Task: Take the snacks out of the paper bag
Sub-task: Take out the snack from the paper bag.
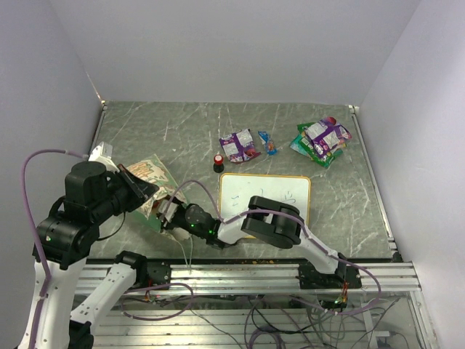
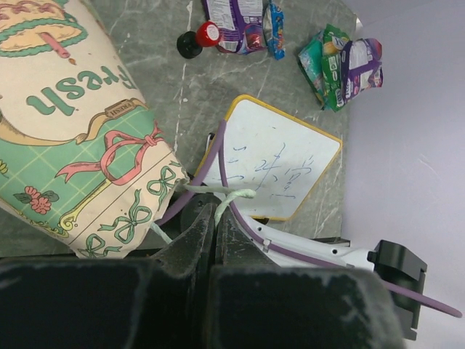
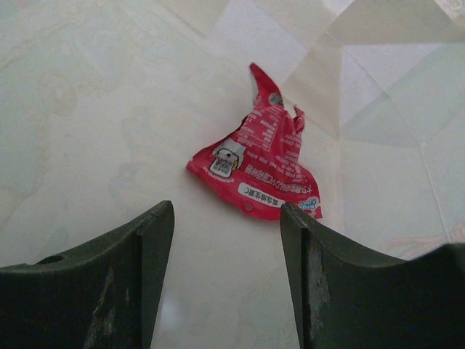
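The paper bag (image 1: 149, 178) (image 2: 80, 138) lies tilted at the left, cream with green and pink print. My left gripper (image 2: 215, 211) is shut on the bag's pale string handle (image 2: 234, 196) and holds it up. My right gripper (image 1: 168, 211) (image 3: 227, 218) reaches into the bag's mouth and stands open with nothing between its fingers. Just ahead of it a red snack packet (image 3: 265, 163) lies on the bag's cream inner wall (image 3: 109, 109). Other snacks lie out on the table: a purple packet (image 1: 238, 145) (image 2: 236, 22), a small blue one (image 1: 268, 142), and a green-and-purple pile (image 1: 322, 139) (image 2: 345, 65).
A wood-framed whiteboard (image 1: 265, 196) (image 2: 280, 163) lies flat under the right arm. A small red-topped black knob (image 1: 218, 163) (image 2: 197, 38) stands beside the purple packet. Pale walls close the table in at the back and sides.
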### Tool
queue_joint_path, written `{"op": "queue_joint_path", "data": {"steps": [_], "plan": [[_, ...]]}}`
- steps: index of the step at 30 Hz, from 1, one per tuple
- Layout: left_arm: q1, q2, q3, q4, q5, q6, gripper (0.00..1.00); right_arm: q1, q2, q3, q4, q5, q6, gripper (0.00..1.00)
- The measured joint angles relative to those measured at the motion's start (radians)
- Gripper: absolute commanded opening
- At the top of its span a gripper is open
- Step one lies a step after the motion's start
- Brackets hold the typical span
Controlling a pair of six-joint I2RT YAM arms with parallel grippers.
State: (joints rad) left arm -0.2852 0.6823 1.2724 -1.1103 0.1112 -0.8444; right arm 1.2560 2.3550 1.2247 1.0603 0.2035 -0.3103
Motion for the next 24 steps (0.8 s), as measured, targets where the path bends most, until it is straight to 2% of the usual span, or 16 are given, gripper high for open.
{"op": "queue_joint_path", "data": {"steps": [8, 17, 20, 24], "plan": [[0.000, 0.067, 0.116, -0.001, 0.010, 0.085, 0.07, -0.020, 0.078, 0.211, -0.046, 0.013, -0.019, 0.61], [0.000, 0.146, 0.329, 0.000, 0.017, 0.163, 0.07, -0.068, 0.114, 0.507, -0.084, 0.002, -0.091, 0.62], [0.000, 0.130, 0.338, -0.002, 0.015, 0.164, 0.07, -0.082, 0.114, 0.562, -0.083, -0.006, -0.102, 0.62], [0.000, 0.086, 0.299, 0.000, 0.013, 0.138, 0.07, -0.097, 0.115, 0.554, -0.082, -0.011, -0.106, 0.62]]}}
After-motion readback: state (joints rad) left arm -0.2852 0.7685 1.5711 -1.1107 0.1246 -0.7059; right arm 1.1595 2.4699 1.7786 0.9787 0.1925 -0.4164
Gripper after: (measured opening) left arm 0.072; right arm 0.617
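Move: Inside the tilted paper bag, the red snack lies roughly 5 cm ahead of the open right fingers, about 6 cm to their left and a couple of centimetres below. From that hand the red-topped bottle stands some 11 cm farther out and 18 cm to the right, and the whiteboard's middle is around 33 cm right and 3 cm back. From the left hand, shut on the bag's string handle, the snack is roughly 12 cm ahead, 12 cm left and 29 cm below. Rising some 15 cm inside the bag, the right hand also reaches about 9 cm forward and 6 cm left, closing in on the red snack; its fingers stay open and tip upward some 20 degrees. The left hand keeps its shut hold on the handle and lifts about 9 cm, its fingertips tilting up some 15 degrees, both hands easing off at the top. ##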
